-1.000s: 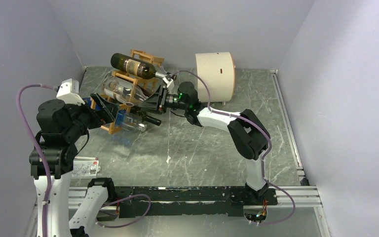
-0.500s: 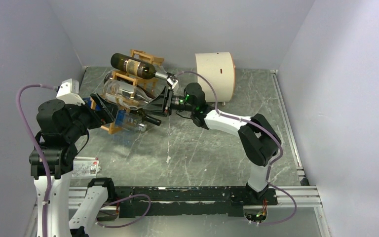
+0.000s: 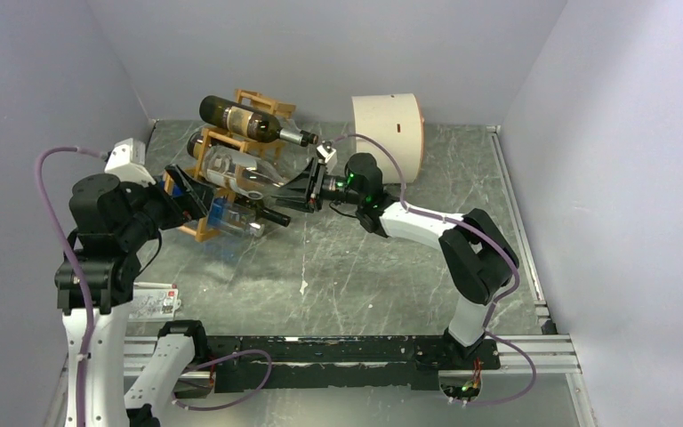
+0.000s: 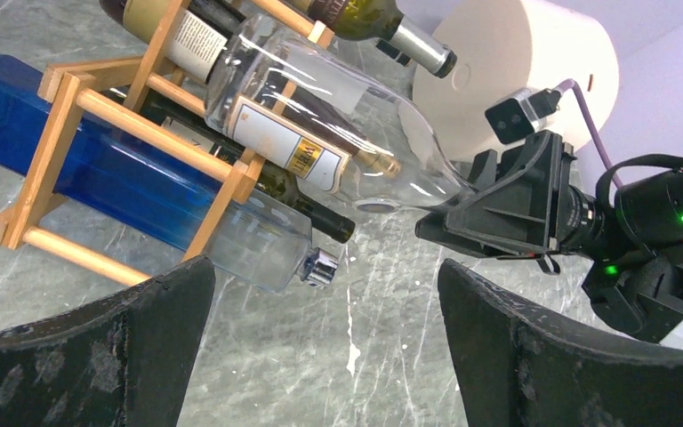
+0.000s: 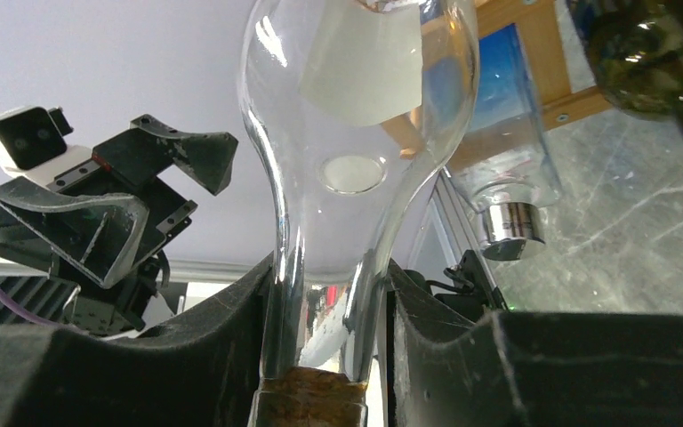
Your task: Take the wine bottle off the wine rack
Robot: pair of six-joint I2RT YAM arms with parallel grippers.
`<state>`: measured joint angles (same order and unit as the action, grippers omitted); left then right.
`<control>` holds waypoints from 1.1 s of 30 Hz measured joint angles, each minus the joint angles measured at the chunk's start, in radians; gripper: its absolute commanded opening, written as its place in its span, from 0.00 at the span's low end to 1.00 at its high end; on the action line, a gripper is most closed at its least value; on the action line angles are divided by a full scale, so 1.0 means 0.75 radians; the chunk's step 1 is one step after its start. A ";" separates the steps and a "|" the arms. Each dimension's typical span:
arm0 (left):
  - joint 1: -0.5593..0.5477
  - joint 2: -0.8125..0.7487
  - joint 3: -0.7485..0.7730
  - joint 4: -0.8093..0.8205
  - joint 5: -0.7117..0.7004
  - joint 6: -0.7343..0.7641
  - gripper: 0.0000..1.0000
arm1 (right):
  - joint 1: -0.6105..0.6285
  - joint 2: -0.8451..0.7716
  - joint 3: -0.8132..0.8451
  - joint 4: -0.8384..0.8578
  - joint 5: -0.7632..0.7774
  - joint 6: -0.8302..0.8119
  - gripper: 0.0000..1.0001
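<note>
The wine rack point(image 3: 197, 233) is an orange-brown stick frame at the back left, also in the left wrist view point(image 4: 142, 133). A clear glass wine bottle point(image 3: 234, 167) with a white label lies slanted in a middle cell, its neck pointing right. My right gripper point(image 3: 296, 189) is shut on that neck point(image 5: 329, 267), a finger pressing each side. A dark bottle point(image 3: 245, 118) rests on the top cell and a blue bottle point(image 3: 231, 216) in the bottom one. My left gripper point(image 3: 194, 191) stands open beside the rack's left front, nothing between its fingers point(image 4: 325, 356).
A cream cylindrical drum point(image 3: 387, 138) stands at the back, right of the rack. A small printed card point(image 3: 153, 302) lies near the left arm's base. A metal rail point(image 3: 516, 222) runs along the table's right edge.
My right arm has drawn back to the right, and the clear bottle has slid partly out of its cell with it. The left arm has barely shifted.
</note>
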<state>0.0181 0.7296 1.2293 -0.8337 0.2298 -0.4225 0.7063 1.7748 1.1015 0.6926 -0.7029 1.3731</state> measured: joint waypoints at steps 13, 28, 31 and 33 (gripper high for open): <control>0.069 0.483 0.033 0.193 0.152 0.040 0.99 | -0.033 0.000 -0.043 0.041 -0.022 0.040 0.00; 0.159 0.723 0.067 0.444 0.456 0.039 0.99 | -0.044 -0.001 -0.043 0.057 -0.084 0.044 0.00; 0.160 0.723 0.067 0.480 0.540 0.035 0.95 | -0.045 -0.004 -0.043 0.052 -0.095 0.043 0.00; 0.166 0.723 0.064 0.501 0.591 0.029 0.96 | -0.047 -0.019 -0.043 0.038 -0.104 0.033 0.00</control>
<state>0.1425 1.2720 1.2770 -0.4580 0.6731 -0.4007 0.6712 1.7607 1.0691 0.7212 -0.7811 1.3979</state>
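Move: My right hand already grips the neck of the clear wine bottle. The bottle's middle lies about 10 cm ahead of my open left hand, 9 cm to its right and 8 cm below. The green bottle on the rack's far end lies some 11 cm beyond the clear bottle and 3 cm farther right. The blue bottle is low down, 4 cm ahead of my left hand. From my right hand the clear bottle's middle lies 13 cm left and 4 cm ahead. I reach my left hand forward about 14 cm over the rack towards the base end of the clear bottle, sinking some 5 cm on the way. Late on I swing the wrist clockwise nearly 20 degrees and edge slightly right, fingers still wide open and coming close about the glass. My right hand keeps its pinch on the neck and eases about 1.5 cm to the right. ##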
